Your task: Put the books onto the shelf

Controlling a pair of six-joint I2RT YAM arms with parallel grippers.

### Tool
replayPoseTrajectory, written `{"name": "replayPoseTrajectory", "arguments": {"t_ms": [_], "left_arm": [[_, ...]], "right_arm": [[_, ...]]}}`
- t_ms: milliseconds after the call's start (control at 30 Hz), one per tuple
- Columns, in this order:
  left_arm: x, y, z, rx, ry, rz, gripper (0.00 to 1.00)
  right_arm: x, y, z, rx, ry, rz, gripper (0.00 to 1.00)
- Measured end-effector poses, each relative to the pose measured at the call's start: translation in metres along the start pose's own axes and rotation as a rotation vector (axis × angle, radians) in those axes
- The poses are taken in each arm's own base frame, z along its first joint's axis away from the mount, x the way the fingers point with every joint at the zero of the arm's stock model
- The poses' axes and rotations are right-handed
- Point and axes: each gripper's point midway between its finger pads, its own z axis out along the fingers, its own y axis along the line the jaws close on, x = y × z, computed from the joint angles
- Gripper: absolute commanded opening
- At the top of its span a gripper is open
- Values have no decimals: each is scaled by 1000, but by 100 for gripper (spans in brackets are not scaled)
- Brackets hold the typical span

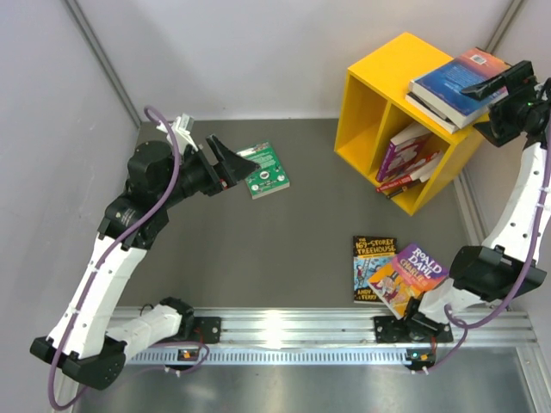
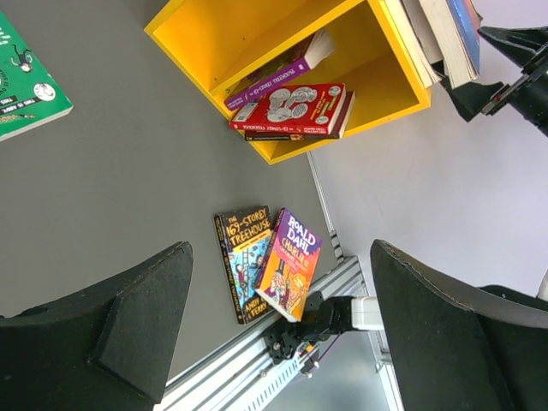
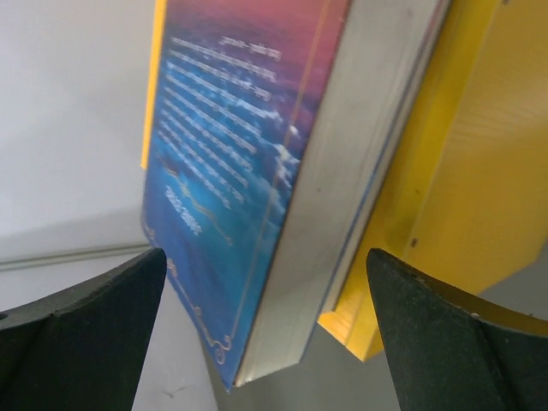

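Observation:
The yellow shelf (image 1: 372, 86) stands at the back right. Blue books (image 1: 452, 84) lie stacked on its top, overhanging the edge, and a purple book (image 2: 276, 82) and a red book (image 2: 291, 107) lie in one compartment. My right gripper (image 1: 502, 83) is open at the stack's right end, its jaws either side of the top blue book (image 3: 227, 163) without touching it. A green book (image 1: 263, 170) lies flat mid-table, with my left gripper (image 1: 239, 162) open and empty just left of it. A Treehouse book (image 1: 371, 267) and an orange Roald Dahl book (image 1: 406, 277) lie near the front rail.
White walls close in the table on the left, back and right, and the shelf (image 3: 479, 171) sits close to the right wall. An aluminium rail (image 1: 284, 331) with both arm bases runs along the near edge. The Roald Dahl book (image 2: 289, 261) overlaps the Treehouse book (image 2: 242, 257).

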Motion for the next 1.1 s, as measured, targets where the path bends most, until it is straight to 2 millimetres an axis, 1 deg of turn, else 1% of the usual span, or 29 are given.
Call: {"name": "replayPoseTrajectory", "arguments": {"t_ms": [200,267,333,433,533,600,700,767,833,900,967,1000,1067,1100], "left_arm": [[2,-1,0,5,8,-1,89],[2,-1,0,7,11,-1,89],[3,-1,0,9,14,-1,89],[5,-1,2,15,29,-1,89],[9,1,7,13,54,-8,88],[11,4,12,9,73,-13,88],[15,7,19,6,100,-21,88],[17,7,20,8,110,-23,88],[18,6,20,15,115,-23,88],[18,6,21,23,116,-22,88],[22,9,23,32,117,-24,87],[26,12,24,34,127,-30,86],[36,21,27,28,151,-48,86],[43,27,30,20,170,-61,85]], "right_arm": [[2,-19,-5,100,-9,-37,100],[0,-21,-9,121,-28,-46,100],[1,-22,-17,135,-52,-56,100],[3,-17,-40,149,-103,-70,100],[6,-9,-64,154,-157,-86,100],[10,-3,-82,153,-191,-97,100],[22,7,-104,132,-220,-120,100],[41,11,-116,106,-214,-139,100],[68,7,-124,88,-178,-153,100],[102,-11,-125,86,-116,-157,100],[140,-40,-120,106,-29,-142,100],[163,-62,-116,139,33,-120,100],[209,-112,-101,220,177,-58,100],[228,-133,-96,264,242,-25,100]]}}
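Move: The orange-and-purple Roald Dahl book lies about 22 cm back from the right hand, 8 cm to its left and 40 below. The black Treehouse book is 18 back and 19 left, equally low. The blue-orange book atop the shelf lies some 9 cm ahead and 4 left, nearly level. From the left hand, the green book is about 29 ahead, 5 right, 38 below; the Roald Dahl book 8 back, 51 right, 38 below. Towards the two books by the rail goes the right hand, fingers staying wide open and touching neither: it first draws back from the book atop the shelf, dipping and rising slightly, then sweeps left and drops fast, ending some 20 cm back, 17 lower and 10 left, tipped 20 degrees further down. The open left hand sinks about 5 cm, mostly late, easing right. ##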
